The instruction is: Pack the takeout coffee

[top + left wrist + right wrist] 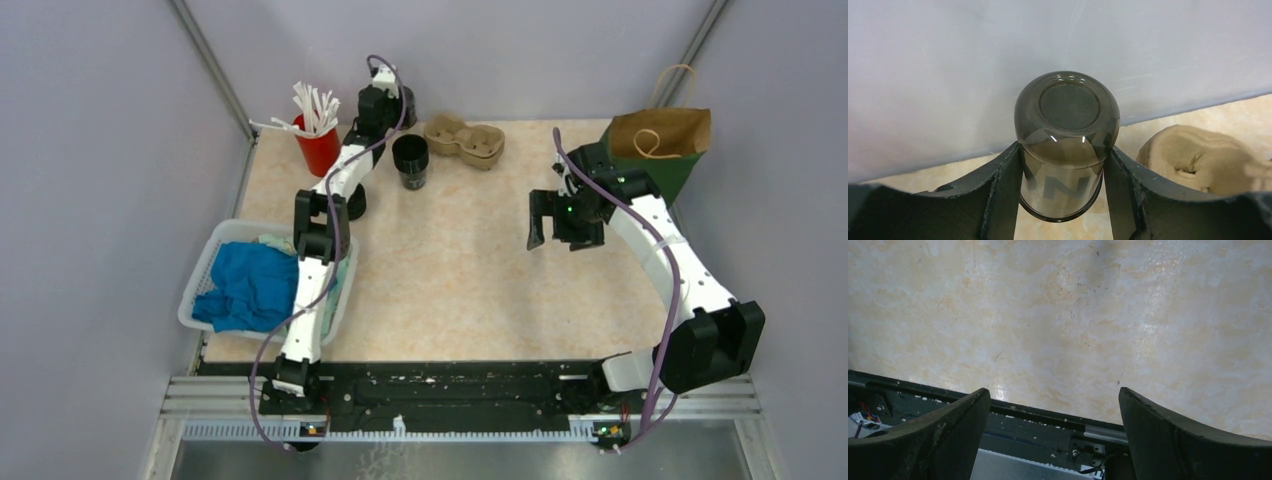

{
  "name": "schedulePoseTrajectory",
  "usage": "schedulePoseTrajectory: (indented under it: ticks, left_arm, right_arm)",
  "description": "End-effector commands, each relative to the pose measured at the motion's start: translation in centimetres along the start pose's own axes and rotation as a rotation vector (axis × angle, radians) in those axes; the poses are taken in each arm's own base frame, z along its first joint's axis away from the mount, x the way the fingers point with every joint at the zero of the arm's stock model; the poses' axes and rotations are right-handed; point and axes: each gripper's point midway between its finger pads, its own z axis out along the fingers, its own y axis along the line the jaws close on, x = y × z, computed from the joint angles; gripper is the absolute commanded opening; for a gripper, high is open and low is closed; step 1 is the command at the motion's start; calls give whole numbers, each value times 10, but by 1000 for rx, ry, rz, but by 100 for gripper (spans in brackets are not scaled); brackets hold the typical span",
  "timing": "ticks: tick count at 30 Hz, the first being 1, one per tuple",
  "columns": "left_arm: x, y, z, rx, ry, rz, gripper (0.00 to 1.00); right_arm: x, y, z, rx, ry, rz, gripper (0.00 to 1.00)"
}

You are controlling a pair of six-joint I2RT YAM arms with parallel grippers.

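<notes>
The takeout coffee (pixel 1068 145) is a dark glossy tapered cup with a round flat lid. It is up off the table by the back wall, between the fingers of my left gripper (pixel 1064 147). Both fingers (pixel 1003 185) press against its sides, so the gripper is shut on it. From above, the left gripper (pixel 395 98) is at the far back, and the cup (pixel 408 103) shows only as a dark shape beside it. My right gripper (pixel 565 215) hangs open over the table's right half with nothing between its fingers (pixel 948 435).
Another black cup (pixel 410 160) stands just in front of the left gripper. The brown pulp tray (pixel 465 140) lies to its right. A red cup of white sticks (pixel 318 140) is back left, a brown paper bag (pixel 660 135) back right, and a white basket (pixel 200 290) with blue cloth near left.
</notes>
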Motion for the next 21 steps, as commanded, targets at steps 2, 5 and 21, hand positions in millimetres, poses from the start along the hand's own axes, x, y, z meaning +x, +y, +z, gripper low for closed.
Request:
schedulePoseTrajectory:
  ticks: [2, 5, 21]
  left_arm:
    - [-106, -10, -28, 27, -175, 19, 61]
    - [-129, -16, -38, 34, -198, 11, 62]
    - [-227, -85, -209, 281, -149, -503, 57]
  right_arm:
    - [-8, 2, -11, -31, -71, -16, 99]
    - [-9, 3, -13, -37, -84, -18, 99]
    - [-32, 48, -40, -285, -272, -3, 99]
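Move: The left gripper already holds a cup upside down, clear of the table. From it the cardboard cup carrier lies about 15 cm to the right, 4 cm nearer the base and 8 cm lower. The upright cup stack stands some 15 cm back and 2 cm to the right; the red straw cup is about 13 cm back and 19 cm left. From the empty right gripper the carrier is roughly 42 cm ahead, 15 cm left, 11 cm below. Lift the left gripper some 21 cm with its hold kept on the inverted cup, nearly straight up at first, then also pulling about 12 cm back from the far wall, high over the cup stack's side of the table. As you draw back, roll the wrist about 15 degrees, left side down. Raise the open right gripper a couple of centimetres, tipping its fingers slightly forward. ##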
